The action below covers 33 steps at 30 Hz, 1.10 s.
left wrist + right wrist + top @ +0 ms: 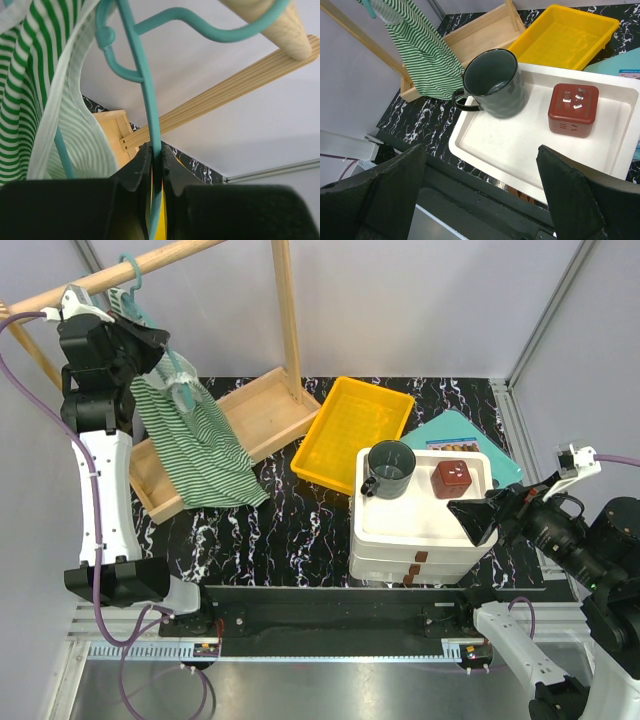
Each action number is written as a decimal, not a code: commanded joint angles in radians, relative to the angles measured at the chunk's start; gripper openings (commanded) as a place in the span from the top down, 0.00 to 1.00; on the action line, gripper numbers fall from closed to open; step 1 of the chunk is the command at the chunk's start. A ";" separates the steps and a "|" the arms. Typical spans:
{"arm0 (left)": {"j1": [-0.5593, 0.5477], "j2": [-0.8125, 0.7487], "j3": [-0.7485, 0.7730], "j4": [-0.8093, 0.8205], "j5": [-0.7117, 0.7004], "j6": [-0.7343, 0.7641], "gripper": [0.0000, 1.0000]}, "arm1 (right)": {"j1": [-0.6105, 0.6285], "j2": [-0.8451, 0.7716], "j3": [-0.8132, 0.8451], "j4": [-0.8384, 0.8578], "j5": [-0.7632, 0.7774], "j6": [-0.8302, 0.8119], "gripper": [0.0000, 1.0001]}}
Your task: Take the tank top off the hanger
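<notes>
The green-and-white striped tank top [195,440] hangs on the teal hanger [132,285], whose hook sits over the wooden rack pole [150,262]. My left gripper [163,341] is up at the hanger's shoulder. In the left wrist view its jaws [156,152] are shut on a thin teal bar of the hanger [149,95], with the tank top [22,75] draped just to the left. My right gripper [478,520] hovers wide open and holds nothing, high at the right over the white drawer unit. The right wrist view catches the tank top [427,55] far off.
A shallow wooden tray [262,412] lies under the rack, with a yellow tray [350,430] beside it. The white drawer unit's top [420,515] carries a dark green mug [390,467] and a red box [452,478]. The rack's wooden upright [288,310] stands behind.
</notes>
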 commanded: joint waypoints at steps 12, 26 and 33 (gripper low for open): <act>0.004 -0.064 0.110 0.045 0.113 -0.059 1.00 | -0.006 0.009 0.027 0.018 -0.038 0.004 0.00; 0.004 -0.162 0.114 -0.059 0.222 -0.113 1.00 | -0.006 0.027 0.014 0.031 -0.064 0.010 0.00; 0.006 -0.312 0.023 -0.070 0.339 -0.119 1.00 | -0.006 0.058 0.007 0.049 -0.080 -0.009 0.00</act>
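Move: Your left gripper already pinches one arm of the teal hanger. The hanger's hook sits over the wooden rod about 4 cm ahead, 3 cm left and 10 cm above the fingers. The striped tank top hangs with its middle some 22 cm below, 4 cm right and about level fore and aft; the yellow tray lies 8 cm ahead, 35 cm right and 47 cm below. From the right hand, the hook is roughly 33 cm ahead, 60 cm left and 12 cm higher. Keep the left fingers shut on the hanger arm, firming the squeeze, and raise it first to lift the hook clear of the rod. Then draw back towards the robot, faster at the end, about 10 cm in all, going on up and to the right some 5 cm each, with the wrist turning clockwise roughly 10 degrees. ##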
